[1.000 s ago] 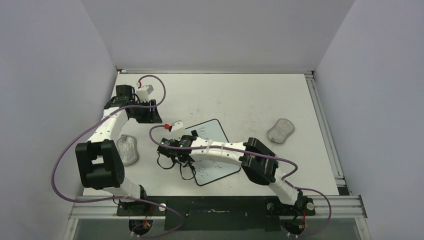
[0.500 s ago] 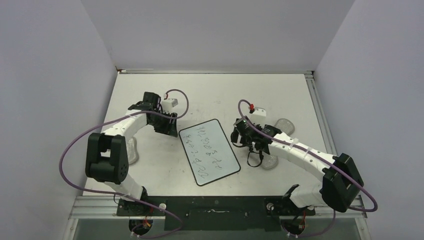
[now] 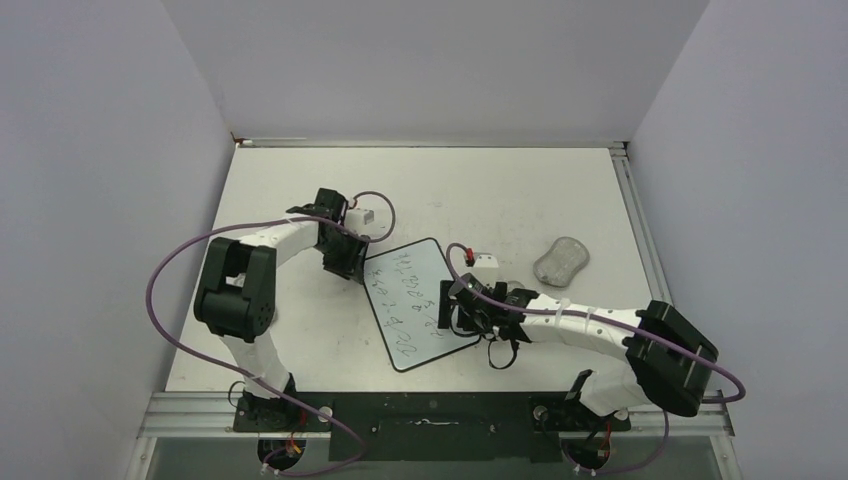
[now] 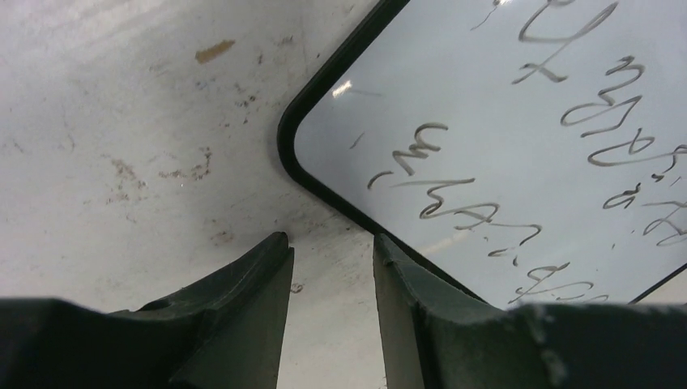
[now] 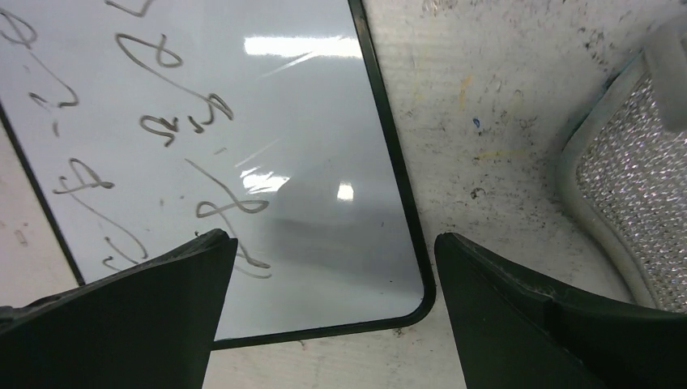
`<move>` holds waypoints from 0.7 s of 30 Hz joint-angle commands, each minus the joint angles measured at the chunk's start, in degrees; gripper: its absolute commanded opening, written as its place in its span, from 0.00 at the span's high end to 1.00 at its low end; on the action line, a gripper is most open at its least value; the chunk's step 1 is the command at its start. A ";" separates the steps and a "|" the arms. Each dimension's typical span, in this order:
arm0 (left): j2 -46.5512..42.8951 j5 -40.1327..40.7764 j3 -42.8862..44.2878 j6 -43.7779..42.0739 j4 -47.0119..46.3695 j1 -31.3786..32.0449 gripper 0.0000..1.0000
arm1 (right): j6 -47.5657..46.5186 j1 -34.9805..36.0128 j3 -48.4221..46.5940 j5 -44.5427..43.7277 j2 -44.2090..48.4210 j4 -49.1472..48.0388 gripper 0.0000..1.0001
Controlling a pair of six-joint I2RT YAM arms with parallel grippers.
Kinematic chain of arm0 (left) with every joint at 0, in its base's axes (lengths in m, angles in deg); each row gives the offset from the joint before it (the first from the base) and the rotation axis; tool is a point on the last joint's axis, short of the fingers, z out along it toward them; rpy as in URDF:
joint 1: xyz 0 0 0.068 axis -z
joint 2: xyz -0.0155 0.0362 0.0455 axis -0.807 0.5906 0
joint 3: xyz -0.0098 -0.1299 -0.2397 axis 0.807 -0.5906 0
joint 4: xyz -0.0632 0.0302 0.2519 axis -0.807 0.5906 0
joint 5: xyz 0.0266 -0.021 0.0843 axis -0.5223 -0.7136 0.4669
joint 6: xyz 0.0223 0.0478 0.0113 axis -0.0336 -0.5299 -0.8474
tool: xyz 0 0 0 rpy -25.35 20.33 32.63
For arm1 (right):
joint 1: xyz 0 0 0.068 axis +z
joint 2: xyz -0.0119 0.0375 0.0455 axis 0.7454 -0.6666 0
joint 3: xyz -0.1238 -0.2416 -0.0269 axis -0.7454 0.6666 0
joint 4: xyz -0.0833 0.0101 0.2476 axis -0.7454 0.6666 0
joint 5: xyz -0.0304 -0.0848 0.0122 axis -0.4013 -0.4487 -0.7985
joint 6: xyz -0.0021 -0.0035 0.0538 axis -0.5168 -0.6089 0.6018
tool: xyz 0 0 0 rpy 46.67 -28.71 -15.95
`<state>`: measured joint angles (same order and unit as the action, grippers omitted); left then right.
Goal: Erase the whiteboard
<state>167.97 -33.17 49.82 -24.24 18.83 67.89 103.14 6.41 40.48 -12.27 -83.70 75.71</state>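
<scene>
The whiteboard [image 3: 405, 310] lies flat mid-table, black-rimmed and covered in dark scribbles. My left gripper [image 3: 345, 262] sits low at its far-left corner. In the left wrist view the whiteboard [image 4: 502, 105] fills the upper right, and the left gripper [image 4: 330, 241] is open over bare table beside the rim, holding nothing. My right gripper [image 3: 447, 308] reaches in over the board's right edge. Seen from the right wrist, the right gripper [image 5: 332, 237] is wide open, its fingers astride a rounded corner of the whiteboard [image 5: 267, 121].
A grey peanut-shaped lump [image 3: 561, 261] lies on the table right of the board. In the right wrist view a grey sparkly pad [image 5: 632, 211] shows at the right edge. Purple cables loop off both arms. White walls enclose the stained table [image 3: 520, 190].
The left gripper has moved right, from the far left of the table to the board's corner. The right arm swung off the board to the right, then back over its right edge.
</scene>
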 commanded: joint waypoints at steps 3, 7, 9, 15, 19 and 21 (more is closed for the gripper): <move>4.05 3.82 4.28 1.47 -2.41 2.46 0.60 | 2.45 0.54 4.24 0.51 0.65 -6.68 0.00; 5.28 4.58 5.42 1.71 -2.71 3.22 0.60 | 2.70 0.73 7.06 2.59 1.72 -8.94 0.00; 5.96 5.11 6.00 1.73 -3.09 3.76 0.60 | 3.47 1.83 8.77 4.27 1.13 -12.09 0.00; 10.23 5.59 10.28 2.94 -2.93 6.13 0.60 | 5.62 11.76 5.99 4.35 -7.72 -18.07 0.05; 14.36 3.67 15.14 4.82 -1.26 7.78 0.60 | 6.27 16.62 0.86 3.45 -14.89 -18.82 0.06; 15.91 0.54 17.08 5.38 -0.87 8.09 0.59 | 6.41 18.01 -0.57 3.95 -17.81 -21.73 0.06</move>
<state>178.73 -25.62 64.33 -21.97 17.19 73.37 105.78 21.54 40.66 -13.32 -94.41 58.14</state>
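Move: The whiteboard's middle lies about 12 cm right of the left hand and 5 cm nearer the base, just below finger height; its far-left corner is some 4 cm ahead of that hand and 1 cm to its right. From the right hand, the board's middle is roughly 8 cm left and level ahead, some 4 cm lower. The nearer grey pad lies about 12 cm to its right and 2 cm ahead, also 4 cm lower. Sinking about 2 cm first, the wide-open right hand then sweeps about 9 cm left and drifts some 4 cm back, turning slightly counter-clockwise, its right finger pushing the board's right edge near the close corner. The left hand, its part-open fingers low at the far-left corner, slides level forward and somewhat right along with that corner, ending with the left finger against the outer edge and the other over the board. ##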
